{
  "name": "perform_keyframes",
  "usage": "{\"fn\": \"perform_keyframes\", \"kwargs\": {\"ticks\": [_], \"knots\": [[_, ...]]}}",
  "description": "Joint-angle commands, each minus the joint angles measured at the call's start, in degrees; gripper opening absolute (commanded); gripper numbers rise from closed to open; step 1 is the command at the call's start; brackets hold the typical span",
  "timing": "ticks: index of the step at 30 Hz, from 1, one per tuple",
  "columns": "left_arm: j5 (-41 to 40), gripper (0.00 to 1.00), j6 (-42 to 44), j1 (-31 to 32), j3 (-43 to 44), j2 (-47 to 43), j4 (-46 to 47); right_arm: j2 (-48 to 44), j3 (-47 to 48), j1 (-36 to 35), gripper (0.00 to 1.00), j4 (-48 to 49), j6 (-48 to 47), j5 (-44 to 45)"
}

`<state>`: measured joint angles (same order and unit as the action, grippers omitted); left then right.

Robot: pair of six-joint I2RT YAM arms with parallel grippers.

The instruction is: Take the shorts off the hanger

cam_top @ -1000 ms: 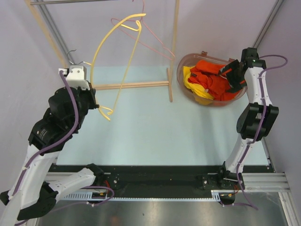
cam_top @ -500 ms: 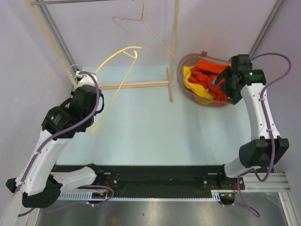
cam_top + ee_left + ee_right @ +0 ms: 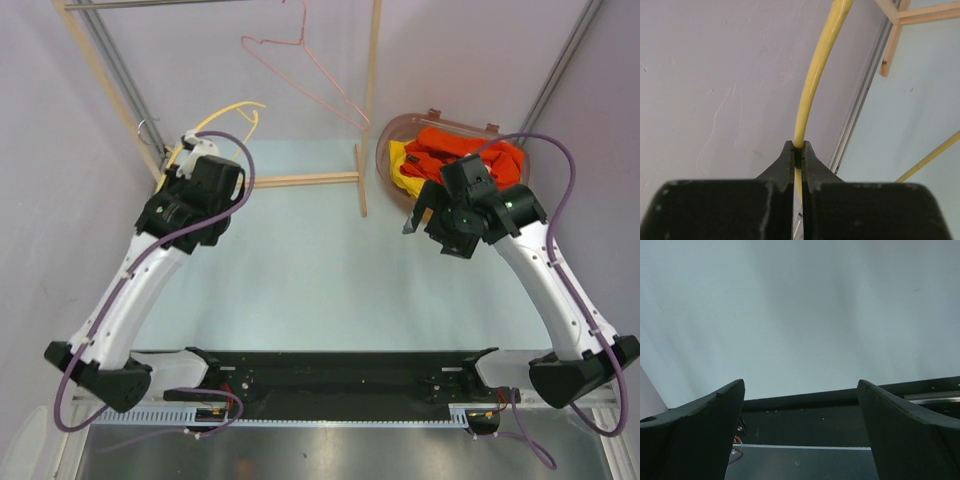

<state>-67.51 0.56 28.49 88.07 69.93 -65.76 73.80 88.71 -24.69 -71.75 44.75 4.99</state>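
Note:
Orange-red shorts (image 3: 455,148) and yellow shorts (image 3: 403,165) lie heaped in a clear basket (image 3: 383,150) at the back right, off any hanger. My left gripper (image 3: 185,155) (image 3: 798,150) is shut on the wire of a bare yellow hanger (image 3: 228,112) (image 3: 812,85), held at the back left by the wall. My right gripper (image 3: 415,218) (image 3: 801,382) stands open and empty over the table just in front of the basket, facing the near edge.
A wooden rack (image 3: 300,181) (image 3: 895,30) stands at the back, and a bare pink wire hanger (image 3: 300,72) hangs from it. The purple wall (image 3: 715,75) is close to my left gripper. The black base rail (image 3: 805,415) shows under the right fingers.
My left arm has carried the yellow hanger left toward the wall. My right arm has pulled away from the basket and turned down over the table, still open.

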Motion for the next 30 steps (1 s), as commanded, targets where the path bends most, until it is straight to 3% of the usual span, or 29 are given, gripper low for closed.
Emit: {"fn": "perform_keyframes", "kwargs": {"ticks": [1,6,12,14,15,18,30], "knots": [[-5.7,0.0,13.39,-2.29,3.25,3.63,20.08,-4.01,1.73,-0.19,1.0,-5.95,-0.8,0.81],[-8.08,0.0,37.7,-7.29,0.87,6.78,49.86,-3.67,4.71,-0.01,1.0,-6.3,-4.05,-3.41],[-8.96,0.0,42.23,-12.05,5.7,13.11,58.08,0.55,15.43,2.18,1.0,-6.3,-10.02,-4.47],[-10.27,0.0,46.96,-12.49,5.53,14.44,65.54,1.52,18.15,3.67,1.0,-5.86,-11.35,-6.22],[-10.8,0.0,54.3,-12.84,5.27,15.23,77.41,2.57,19.04,4.29,1.0,-6.04,-12.31,-6.31],[-11.33,0.0,63.68,-13.46,7.02,19.27,89.72,4.33,22.29,7.28,1.0,-6.74,-13.98,-7.19],[-10.54,0.0,71.69,-14.95,21.26,34.65,101.17,6.44,25.73,12.12,1.0,-8.58,-16.36,-8.95]]}}
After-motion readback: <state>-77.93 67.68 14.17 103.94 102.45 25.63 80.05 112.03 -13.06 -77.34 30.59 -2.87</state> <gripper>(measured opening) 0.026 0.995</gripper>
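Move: Ahead of and above the left hand, which already grips the emptied yellow hanger, lies the hanger's place on the metal rail: about 22 cm forward, 3 cm left and 22 cm up. The stand's left post rises some 20 cm ahead and 10 cm to the left of this hand; the pink hanger hangs about 22 cm ahead, 30 cm to its right and 10 cm higher. From the right hand, that rail spot is roughly 65 cm left, 23 cm forward and 32 cm up. Carrying the yellow hanger towards the rail, the left hand goes about 16 cm forward while climbing some 9 cm, with a small shift left midway. Its shut fingers keep their pinch on the hanger's curved bar as the wrist tips the fingers up, turns counter-clockwise and rolls its left side up. The empty right hand, wide open, backs off slightly, then rises about 9 cm and edges forward. ##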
